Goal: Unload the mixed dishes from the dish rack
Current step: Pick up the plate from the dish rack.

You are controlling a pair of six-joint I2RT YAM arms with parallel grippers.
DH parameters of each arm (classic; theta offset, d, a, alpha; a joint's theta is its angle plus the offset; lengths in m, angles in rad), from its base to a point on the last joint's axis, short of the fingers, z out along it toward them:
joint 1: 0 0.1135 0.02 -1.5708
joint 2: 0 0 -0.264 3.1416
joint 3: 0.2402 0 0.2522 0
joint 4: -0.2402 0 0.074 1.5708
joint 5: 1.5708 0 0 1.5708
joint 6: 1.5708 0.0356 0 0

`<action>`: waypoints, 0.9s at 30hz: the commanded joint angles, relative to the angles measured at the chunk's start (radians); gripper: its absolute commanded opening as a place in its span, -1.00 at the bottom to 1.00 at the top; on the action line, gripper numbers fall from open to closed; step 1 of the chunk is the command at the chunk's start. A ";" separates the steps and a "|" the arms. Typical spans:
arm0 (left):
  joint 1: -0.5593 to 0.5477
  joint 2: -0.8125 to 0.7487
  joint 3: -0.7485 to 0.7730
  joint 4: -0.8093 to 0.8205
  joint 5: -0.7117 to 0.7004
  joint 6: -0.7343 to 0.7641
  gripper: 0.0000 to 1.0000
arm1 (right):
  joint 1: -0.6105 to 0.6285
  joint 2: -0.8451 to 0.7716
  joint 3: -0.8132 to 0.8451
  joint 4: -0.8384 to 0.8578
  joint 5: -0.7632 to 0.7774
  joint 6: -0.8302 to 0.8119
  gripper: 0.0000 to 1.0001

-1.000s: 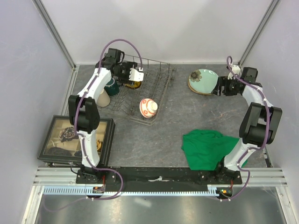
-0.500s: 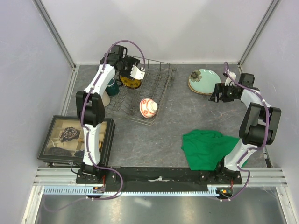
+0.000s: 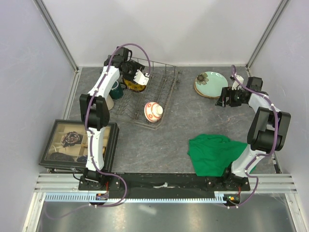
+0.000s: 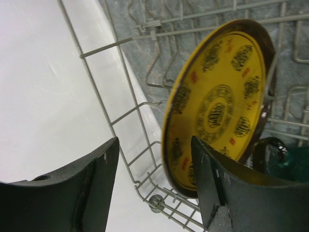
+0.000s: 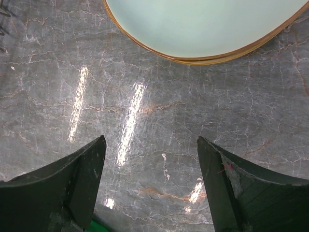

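The dish rack (image 3: 157, 89) stands at the far left of the table. In it a yellow-patterned plate (image 4: 217, 106) stands on edge between the tines. My left gripper (image 3: 136, 80) is open, and the plate's near rim lies between its fingers with a gap on the left side (image 4: 154, 162). A red-and-white bowl (image 3: 153, 111) lies at the rack's near end. A dark green mug (image 3: 116, 89) and a beige cup (image 3: 107, 101) sit at its left. The mint-green plate (image 3: 209, 82) rests on the table to the right. Just short of it, my right gripper (image 3: 223, 98) hangs open over bare table (image 5: 152, 169).
A green cloth (image 3: 215, 154) lies crumpled near the right arm's base. A black-framed compartment tray (image 3: 50, 145) sits at the near left. White walls close off the back and sides; the rack's raised wire side (image 4: 120, 116) runs close by my left fingers.
My left gripper has pushed in over the yellow plate's rim and its jaws have narrowed a little. The right gripper drew back from the mint plate, then held still.
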 commanded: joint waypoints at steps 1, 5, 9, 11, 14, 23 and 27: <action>0.001 0.018 0.036 -0.076 -0.024 0.062 0.33 | 0.000 -0.032 -0.015 0.023 -0.025 -0.023 0.68; 0.001 0.018 0.033 -0.110 -0.024 0.065 0.28 | -0.002 -0.027 -0.018 0.029 -0.025 -0.022 0.68; 0.000 0.021 0.028 -0.133 -0.032 0.071 0.26 | -0.003 -0.027 -0.024 0.033 -0.025 -0.020 0.68; -0.003 0.022 0.028 -0.137 -0.033 0.071 0.22 | -0.003 -0.029 -0.026 0.032 -0.023 -0.020 0.68; -0.008 0.028 0.030 -0.151 -0.036 0.071 0.15 | -0.005 -0.030 -0.032 0.035 -0.023 -0.022 0.68; -0.022 0.033 0.018 -0.199 -0.050 0.065 -0.28 | -0.011 -0.023 -0.043 0.041 -0.025 -0.026 0.68; -0.028 0.021 -0.013 -0.202 -0.056 0.065 -0.28 | -0.013 -0.016 -0.041 0.046 -0.027 -0.020 0.68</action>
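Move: The yellow plate leans in the rack just under my left hand, its middle about 5 cm back, 4 cm to the right and 6 cm below. From this hand the green mug sits some 10 cm back, 7 cm left and 9 cm below; the red-and-white bowl is roughly 22 cm back and 15 cm right, at about the mug's height. From my right hand the plate lies about 55 cm left and 11 cm farther out, near level. I bring my left hand back and down about 2.5 cm each, tipping the wrist some 5 degrees, so that the half-open fingers straddle the yellow plate's far-left rim. Once down there, I narrow the gap to roughly half while easing about 1 cm to the right, one finger in front of the plate's face and the other behind. ##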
